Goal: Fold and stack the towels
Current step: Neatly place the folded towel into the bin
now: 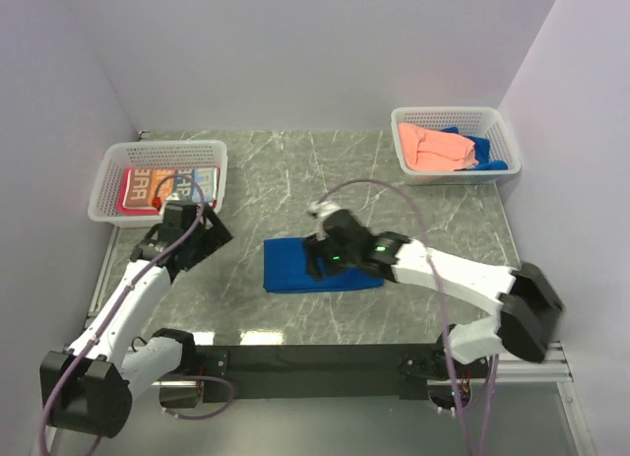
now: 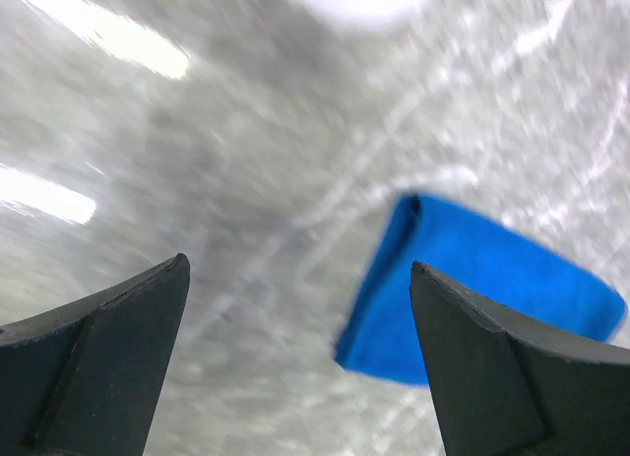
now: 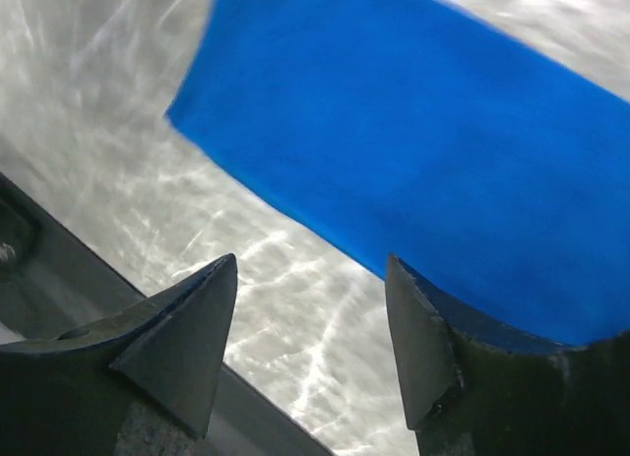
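A deep blue towel (image 1: 295, 269) lies folded into a flat rectangle on the marble table, in the middle near the front. My right gripper (image 1: 317, 257) hovers over its right half. In the right wrist view the right gripper (image 3: 311, 261) is open with bare table between its fingers, and the blue towel (image 3: 413, 151) lies just beyond them. My left gripper (image 1: 215, 234) is to the left of the towel, apart from it. The left gripper (image 2: 300, 269) stands wide open and empty, with the blue towel (image 2: 472, 279) ahead to its right.
A white mesh basket (image 1: 108, 195) at the back left holds a printed orange and blue towel (image 1: 162, 185). Another white basket (image 1: 497, 121) at the back right holds a salmon towel (image 1: 433, 146) and a blue one (image 1: 484, 146). A dark rail (image 1: 315, 358) runs along the near edge.
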Motion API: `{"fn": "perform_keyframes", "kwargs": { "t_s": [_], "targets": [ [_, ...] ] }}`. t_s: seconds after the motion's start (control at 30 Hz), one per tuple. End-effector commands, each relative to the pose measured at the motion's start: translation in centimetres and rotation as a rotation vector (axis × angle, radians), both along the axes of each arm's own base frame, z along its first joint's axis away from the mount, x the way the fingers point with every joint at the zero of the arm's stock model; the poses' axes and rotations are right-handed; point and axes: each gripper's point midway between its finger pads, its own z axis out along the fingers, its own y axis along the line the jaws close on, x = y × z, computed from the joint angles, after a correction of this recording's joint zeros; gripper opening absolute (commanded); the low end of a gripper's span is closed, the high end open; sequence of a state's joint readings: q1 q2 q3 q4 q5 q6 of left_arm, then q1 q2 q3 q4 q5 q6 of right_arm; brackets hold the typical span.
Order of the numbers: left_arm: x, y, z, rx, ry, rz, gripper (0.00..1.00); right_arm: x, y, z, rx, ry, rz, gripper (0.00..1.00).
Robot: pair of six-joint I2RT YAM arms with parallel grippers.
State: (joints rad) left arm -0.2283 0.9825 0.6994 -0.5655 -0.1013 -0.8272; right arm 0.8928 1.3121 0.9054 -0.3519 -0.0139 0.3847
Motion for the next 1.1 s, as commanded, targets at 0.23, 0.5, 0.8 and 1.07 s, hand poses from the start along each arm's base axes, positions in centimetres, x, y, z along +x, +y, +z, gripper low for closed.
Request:
{"fn": "perform_keyframes", "kwargs": {
  "t_s": [0.23,0.5,0.8,1.07],
  "targets": [
    [2.0,4.7,0.7,0.086,-0.056,-0.024,0.99,-1.4,12.6,-2.8,-0.289,-0.154,0.403,0.72],
    [2.6,5.2,0.8,0.064,-0.064,-0.02,0.99,-1.7,14.9,-7.2,-0.403,-0.129,0.484,0.65],
    [2.5,5.2,0.9,0.055,-0.073,-0.026,0.99,-1.9,14.6,-10.9,-0.486,-0.107,0.502,0.54],
    [2.5,2.8,1.1,-0.039,-0.102,-0.135,0.99,-1.4,10.7,-14.1,-0.61,-0.113,0.432,0.16]
  ]
}}
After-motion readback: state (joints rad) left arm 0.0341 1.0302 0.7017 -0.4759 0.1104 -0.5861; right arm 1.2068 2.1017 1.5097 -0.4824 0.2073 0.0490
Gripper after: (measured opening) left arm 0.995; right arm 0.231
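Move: The near-left corner of the folded blue towel lies about 14 cm to the right hand's left, 1 cm back and 11 cm below; the towel's middle is roughly 4 cm ahead of that hand and 1 cm to its right. The bin with the stacked towels has its middle some 25 cm ahead and 41 cm to the left of the right hand. From the left hand, that corner lies about 9 cm back and 10 cm to the right, 10 cm below. The right hand sweeps left over the towel to its near-left corner, about 14 cm, sinking slowly at first and then dropping almost straight down, some 11 cm in all, while it turns about 30 degrees counter-clockwise and its fingers tip to point more steeply down; once low, the part-open fingers close on the corner and begin to pinch it. The left hand, still wide open, clears the way by moving some 5 cm left towards the bin, then eases back right a little. ##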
